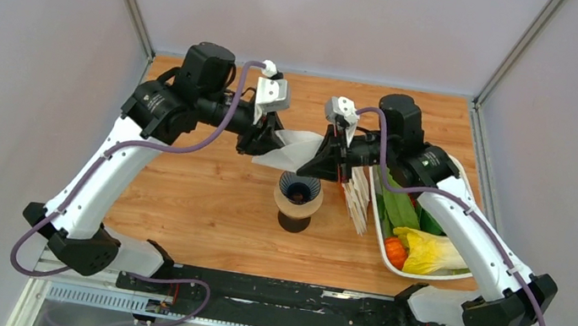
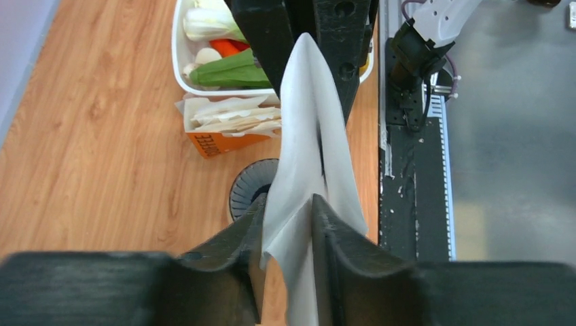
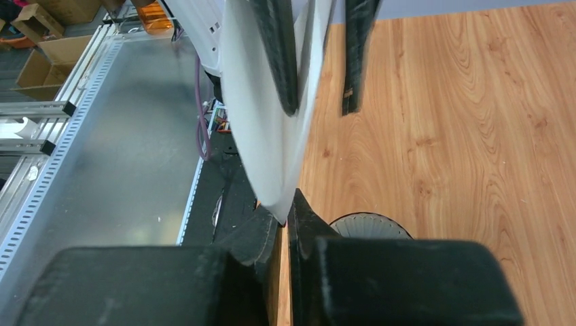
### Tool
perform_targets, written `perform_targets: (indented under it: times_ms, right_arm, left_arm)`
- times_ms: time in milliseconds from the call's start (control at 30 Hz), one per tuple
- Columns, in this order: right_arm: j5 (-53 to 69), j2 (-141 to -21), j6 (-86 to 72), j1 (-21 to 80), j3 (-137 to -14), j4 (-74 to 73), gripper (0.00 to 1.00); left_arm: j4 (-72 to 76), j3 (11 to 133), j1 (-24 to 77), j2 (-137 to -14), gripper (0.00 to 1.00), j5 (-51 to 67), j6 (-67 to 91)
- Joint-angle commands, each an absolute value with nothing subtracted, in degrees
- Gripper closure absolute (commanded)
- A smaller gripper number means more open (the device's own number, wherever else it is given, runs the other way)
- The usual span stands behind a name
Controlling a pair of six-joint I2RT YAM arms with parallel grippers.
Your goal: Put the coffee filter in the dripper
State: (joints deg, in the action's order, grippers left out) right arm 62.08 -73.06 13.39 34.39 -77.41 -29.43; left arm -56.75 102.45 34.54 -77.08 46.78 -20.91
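The white coffee filter (image 1: 291, 151) hangs in the air between my two grippers, above the navy ribbed dripper (image 1: 300, 187). My right gripper (image 1: 307, 164) pinches its lower tip; in the right wrist view the filter (image 3: 261, 122) narrows into the nearly closed right gripper (image 3: 285, 214), with the dripper (image 3: 370, 224) just below. My left gripper (image 1: 271, 143) straddles the filter's wide end. In the left wrist view one layer of the filter (image 2: 309, 122) runs between the left gripper's (image 2: 285, 207) fingers, which still stand apart. The dripper (image 2: 246, 187) shows behind them.
The dripper sits on a tan ring (image 1: 296, 207) over a dark vessel. An upright stack of filters (image 1: 357, 198) in an orange box (image 2: 224, 142) stands just right of it. A white basket (image 1: 460, 166) with vegetables is at the right.
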Motion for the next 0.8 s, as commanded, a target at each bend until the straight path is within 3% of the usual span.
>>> perform_targets:
  times_ms: [0,67,133,200,233,267,367,500,767]
  right_arm:
    - [63.0,-73.7,14.5,34.7,-81.7,-30.9,0.9]
    - [61.1,-73.3,13.9,34.2,-82.3,-31.2,0.76]
    - [57.9,-72.0,13.5,33.3,-81.7,-31.1,0.52]
    - [51.5,-70.5,13.3,32.8,-81.1,-30.7,0.32]
    - [48.3,-69.4,13.2,32.8,-80.6,-30.1,0.12]
    - [45.6,-68.5,13.0,32.8,-79.9,-28.9,0.01]
    - [39.4,-65.4,13.1,33.1,-76.0,-22.9,0.0]
    - [28.5,-63.8,19.6,36.5,-72.4,-16.5,0.0]
    - [24.1,-70.2,28.8,41.0,-79.1,-20.0,0.0]
  left_arm:
    - [-58.7,103.2,35.4,-77.9,0.73,46.2,-24.8]
    - [-57.8,102.8,35.5,-77.6,0.9,45.7,-23.0]
    - [-53.5,101.3,35.0,-76.6,0.99,44.1,-17.2]
    - [-45.9,97.6,32.7,-74.3,1.0,43.6,-7.5]
    - [-42.5,93.6,31.7,-72.7,1.0,43.7,0.8]
    - [-35.8,91.5,29.4,-71.7,1.0,43.5,5.2]
    - [-22.4,81.4,24.5,-68.0,1.0,44.7,23.1]
    - [-15.3,79.2,23.4,-67.9,1.0,44.7,33.0]
    - [-15.4,79.4,23.6,-68.1,1.0,45.1,36.7]
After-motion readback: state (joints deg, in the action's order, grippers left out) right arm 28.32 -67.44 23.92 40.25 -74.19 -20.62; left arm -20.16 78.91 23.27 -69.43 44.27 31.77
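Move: From the left gripper, half open around the coffee filter's near side, the filter's middle lies about 4 cm to the right, level ahead and 2 cm lower. The dripper on its stand is some 7 cm ahead, 7 cm right and 25 cm below. From the right gripper, shut on the filter's other side, the filter's middle is about 3 cm left, 1 cm ahead and 3 cm up; the filter packet is roughly 14 cm ahead, 15 cm right and 30 cm down. Close the left fingers fully so they pinch the coffee filter, then open the right fingers wide to let go of it. Carry the filter forward about 6 cm with the left hand, dipping a little and coming back up, while the wrist turns some 45 degrees, counter-clockwise with a tilt. Bring the opened right hand forward about 7 cm too, turning clockwise. ##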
